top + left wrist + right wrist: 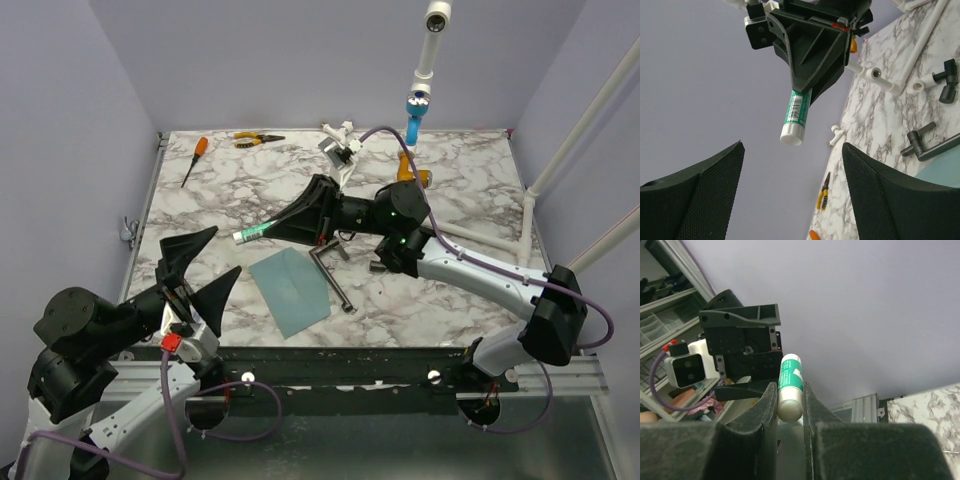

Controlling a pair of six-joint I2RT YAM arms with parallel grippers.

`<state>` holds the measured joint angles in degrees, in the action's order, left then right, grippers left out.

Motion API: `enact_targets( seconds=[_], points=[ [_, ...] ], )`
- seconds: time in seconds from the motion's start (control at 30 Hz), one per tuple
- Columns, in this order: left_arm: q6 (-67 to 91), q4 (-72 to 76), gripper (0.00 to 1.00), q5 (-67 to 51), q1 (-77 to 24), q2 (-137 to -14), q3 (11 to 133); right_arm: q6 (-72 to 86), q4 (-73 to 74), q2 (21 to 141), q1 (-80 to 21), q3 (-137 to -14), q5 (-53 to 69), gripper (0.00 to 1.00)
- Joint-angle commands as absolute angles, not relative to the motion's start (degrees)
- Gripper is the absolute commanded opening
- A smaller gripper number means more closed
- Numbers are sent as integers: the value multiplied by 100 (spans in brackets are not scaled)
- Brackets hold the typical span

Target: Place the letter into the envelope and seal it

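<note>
The teal envelope (290,288) lies flat on the marble table, near its front edge, between the two arms. The letter is not in view. My right gripper (285,226) hovers above the table just behind the envelope, shut on a green glue stick (255,233) that points left toward my left arm. In the right wrist view the fingers (767,405) press both sides of the glue stick (790,377). My left gripper (205,268) is open at the front left, with nothing between its jaws. From the left wrist view the glue stick (797,112) hangs from the right gripper (812,55), white end nearest.
Black T-handle tools (330,270) lie right of the envelope. An orange screwdriver (193,160) and yellow pliers (258,140) are at the back left. White pipes (490,245) cross the right side, and a blue-and-white fixture (417,105) stands at the back.
</note>
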<state>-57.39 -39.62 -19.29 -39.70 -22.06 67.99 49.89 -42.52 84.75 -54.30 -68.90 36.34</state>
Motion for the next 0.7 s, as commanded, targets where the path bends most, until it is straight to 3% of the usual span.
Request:
enact_targets(
  seconds=[0.0,0.3,0.67],
  points=[
    [-6473,-4017,73,-2467,-3932,-2545,6985,5347,-4757,8627,-5468,-7154,4162,1],
    [-6791,-4016,48,-2730,-3941,-2811,7044,5375,-4649,8751,-5502,-7304,4322,1],
    [-6927,-4017,39,-2647,-3943,-2903,6996,5382,-4674,8822,-5520,-7383,4442,1]
  ],
)
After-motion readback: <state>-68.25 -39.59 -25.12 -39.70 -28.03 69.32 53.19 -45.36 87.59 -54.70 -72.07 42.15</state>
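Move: The glue stick's middle is about 6 cm to the right of my left hand, some 4 cm ahead and a touch higher; its free end points at my open left fingers. My right hand already grips the other end, so the stick's middle is about 3 cm to that hand's left and 1 cm up. From my left hand, the envelope lies on the table some 40 cm down, 10 cm ahead and 7 cm right, with the elbow pipe about 9 cm right of it and 4 cm farther out. I narrow my left fingers to roughly half their opening as I ease that hand about 3 cm to the right and slightly forward, rolling it a little, to bring them around the glue stick's free end. My right hand keeps its grip and draws back about 1.5 cm, swinging a few degrees counter-clockwise. ##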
